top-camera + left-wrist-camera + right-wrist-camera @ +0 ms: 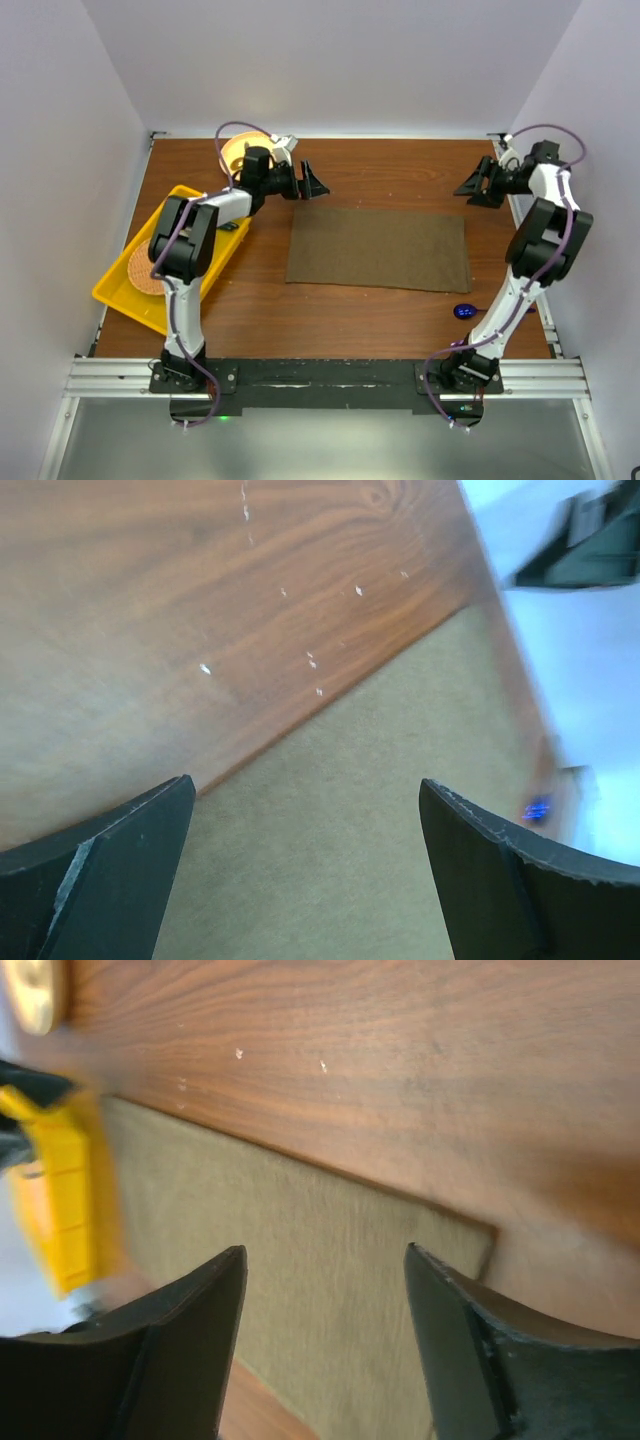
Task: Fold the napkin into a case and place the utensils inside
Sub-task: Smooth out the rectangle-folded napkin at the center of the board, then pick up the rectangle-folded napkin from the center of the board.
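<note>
The olive-brown napkin [378, 248] lies spread flat as one wide rectangle mid-table; no case is in view. My left gripper [312, 183] hovers open just beyond the napkin's far left corner, with only cloth [380, 830] and wood showing between its fingers [306, 783]. Above the far right corner hangs my right gripper [478, 186], open with nothing between its jaws [325, 1249], the napkin [300, 1250] below them. Of the utensils, a glossy blue spoon [465, 311] lies on the wood past the napkin's near right corner, by the right arm; it shows again [537, 808] in the left wrist view.
A yellow tray [120, 290] holding a round woven mat [140, 270] sits at the left edge of the table. A yellow plate [240, 152] stands at the far left, behind the left arm. Grey walls close the table on three sides.
</note>
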Robot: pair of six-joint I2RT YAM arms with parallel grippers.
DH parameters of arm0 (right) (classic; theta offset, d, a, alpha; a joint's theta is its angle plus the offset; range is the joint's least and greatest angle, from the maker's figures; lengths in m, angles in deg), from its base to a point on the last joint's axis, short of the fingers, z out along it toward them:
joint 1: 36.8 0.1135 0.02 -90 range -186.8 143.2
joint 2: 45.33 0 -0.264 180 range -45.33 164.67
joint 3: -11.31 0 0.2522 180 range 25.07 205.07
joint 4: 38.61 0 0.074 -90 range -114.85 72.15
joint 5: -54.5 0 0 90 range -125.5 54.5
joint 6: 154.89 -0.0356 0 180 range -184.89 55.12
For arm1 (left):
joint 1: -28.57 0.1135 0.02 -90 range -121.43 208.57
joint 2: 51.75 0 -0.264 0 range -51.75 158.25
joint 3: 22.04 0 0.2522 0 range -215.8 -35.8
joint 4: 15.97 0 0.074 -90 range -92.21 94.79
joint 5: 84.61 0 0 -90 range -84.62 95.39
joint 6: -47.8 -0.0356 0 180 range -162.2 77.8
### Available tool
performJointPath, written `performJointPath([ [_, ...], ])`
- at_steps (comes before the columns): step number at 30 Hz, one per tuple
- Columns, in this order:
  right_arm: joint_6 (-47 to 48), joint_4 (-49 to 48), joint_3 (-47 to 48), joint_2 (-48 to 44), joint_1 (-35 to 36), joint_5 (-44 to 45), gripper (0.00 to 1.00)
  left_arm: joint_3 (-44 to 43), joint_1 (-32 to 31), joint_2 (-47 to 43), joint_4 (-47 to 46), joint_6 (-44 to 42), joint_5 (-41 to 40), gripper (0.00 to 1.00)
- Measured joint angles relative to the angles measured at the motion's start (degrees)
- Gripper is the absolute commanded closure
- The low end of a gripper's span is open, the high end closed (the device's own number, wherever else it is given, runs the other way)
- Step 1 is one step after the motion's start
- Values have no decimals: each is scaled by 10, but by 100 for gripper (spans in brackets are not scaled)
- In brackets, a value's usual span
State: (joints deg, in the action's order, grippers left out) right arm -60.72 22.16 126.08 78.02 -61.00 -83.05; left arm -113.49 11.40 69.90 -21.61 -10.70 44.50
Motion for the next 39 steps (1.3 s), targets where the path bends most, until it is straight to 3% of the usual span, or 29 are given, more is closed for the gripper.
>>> performJointPath([
  [2,4,1,-31,-57,0,45,54,4,-3,-35,26,-58,-26,0],
  [7,16,0,-142,-176,-1,150,57,36,-15,-126,52,-178,-80,0],
  [11,22,1,-195,-186,-1,205,58,59,-19,-154,59,-219,-100,0],
  [22,31,-30,-269,-164,13,299,62,102,-20,-155,71,-232,-115,0],
  [30,30,-47,-283,-144,29,321,65,109,-21,-159,71,-237,-115,0],
  [39,27,-48,-284,-140,30,316,87,127,-21,-165,77,-238,-119,0],
])
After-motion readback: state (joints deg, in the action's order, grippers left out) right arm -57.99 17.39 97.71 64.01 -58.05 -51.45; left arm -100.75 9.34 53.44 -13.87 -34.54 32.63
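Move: The stretch of the napkin's right edge that I go for lies some 12 cm back, 2 cm right and 9 cm below my right hand. The napkin's far right corner is about 2 cm back and 2 cm right, the blue spoon's bowl roughly 28 cm back and 1 cm left. From my left hand, the napkin's far left corner is about 3 cm back, 7 cm left and 9 cm down; the yellow plate is 13 cm ahead and 19 cm left. I bring my right hand back about 12 cm in a low arc, up first and then down beside the napkin, tipping its fingers steeply down. They narrow from well open to nearly shut, straddling and pinching at the right edge. My left hand, wide open and clear of the cloth, lifts some 6 cm, then sinks most of the way again, easing back and left towards the far left corner. ##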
